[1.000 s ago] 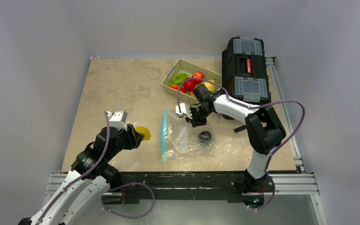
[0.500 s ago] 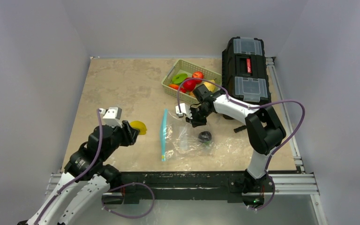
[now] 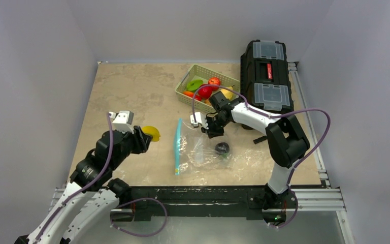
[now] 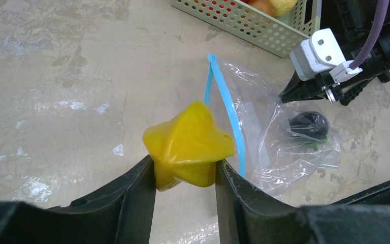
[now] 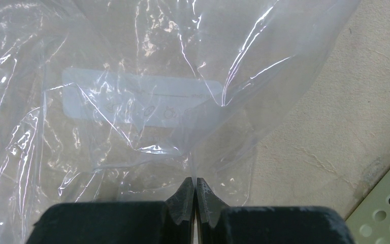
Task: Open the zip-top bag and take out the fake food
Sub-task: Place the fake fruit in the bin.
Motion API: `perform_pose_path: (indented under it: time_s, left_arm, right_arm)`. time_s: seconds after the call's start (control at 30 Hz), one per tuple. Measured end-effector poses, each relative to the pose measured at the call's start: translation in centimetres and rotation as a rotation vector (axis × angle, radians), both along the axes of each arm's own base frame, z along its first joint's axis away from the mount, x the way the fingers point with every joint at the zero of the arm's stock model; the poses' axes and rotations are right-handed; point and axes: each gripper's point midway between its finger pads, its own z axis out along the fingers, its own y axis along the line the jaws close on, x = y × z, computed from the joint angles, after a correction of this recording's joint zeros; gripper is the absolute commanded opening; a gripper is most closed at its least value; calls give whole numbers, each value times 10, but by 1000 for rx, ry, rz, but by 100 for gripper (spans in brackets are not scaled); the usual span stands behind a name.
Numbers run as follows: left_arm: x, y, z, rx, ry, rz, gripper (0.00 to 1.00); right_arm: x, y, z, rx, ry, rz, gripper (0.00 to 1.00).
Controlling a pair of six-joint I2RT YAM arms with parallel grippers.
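The clear zip-top bag (image 3: 203, 152) lies flat on the table, its teal zip strip (image 3: 177, 145) on the left side. A dark purple fake food piece (image 3: 222, 148) sits inside it. My left gripper (image 4: 185, 175) is shut on a yellow star-shaped fake fruit (image 4: 190, 145), held above the table left of the bag; in the top view the yellow fruit (image 3: 153, 133) shows at the left gripper (image 3: 144, 138). My right gripper (image 5: 193, 185) is shut on a fold of the bag's plastic (image 5: 132, 117) at its far edge, and in the top view the right gripper (image 3: 209, 131) shows there.
A pale green basket (image 3: 183, 89) at the back holds several red, green, orange and yellow fake foods. A black toolbox (image 3: 265, 66) stands to its right. The basket wall (image 4: 244, 23) lies just beyond the bag.
My left gripper has lifted the yellow fruit a little higher. The right arm and bag have not moved.
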Motion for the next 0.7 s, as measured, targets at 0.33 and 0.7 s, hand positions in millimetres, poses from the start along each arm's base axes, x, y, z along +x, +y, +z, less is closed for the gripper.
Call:
perform_pose_path:
  time_s: [0.33, 0.7]
  left_arm:
    - [22, -18, 14, -20, -22, -14, 0]
    - [53, -42, 17, -43, -41, -33, 0]
  right_arm:
    - [-1, 0, 0, -1, 2, 0, 0]
    - [-2, -1, 0, -5, 6, 3, 0]
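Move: The left gripper already holds the yellow fruit up in the air. Its goal, the green bin, lies about 29 cm ahead, 22 cm to its right and some 17 cm lower. The clear bag lies about 5 cm ahead, 19 cm right and 20 cm down, with the dark fruit inside it 5 cm ahead and 25 cm right of the gripper. From the right hand, the bin is roughly 21 cm ahead, 2 cm right and about level. Bring the left gripper forward and to the right towards the bin, about 5 cm out and 4 cm across, gathering speed and rising some 2 cm on the way. Keep the pinch on the yellow fruit and the wrist as it is. Leave the right gripper still, shut on the bag's film. ##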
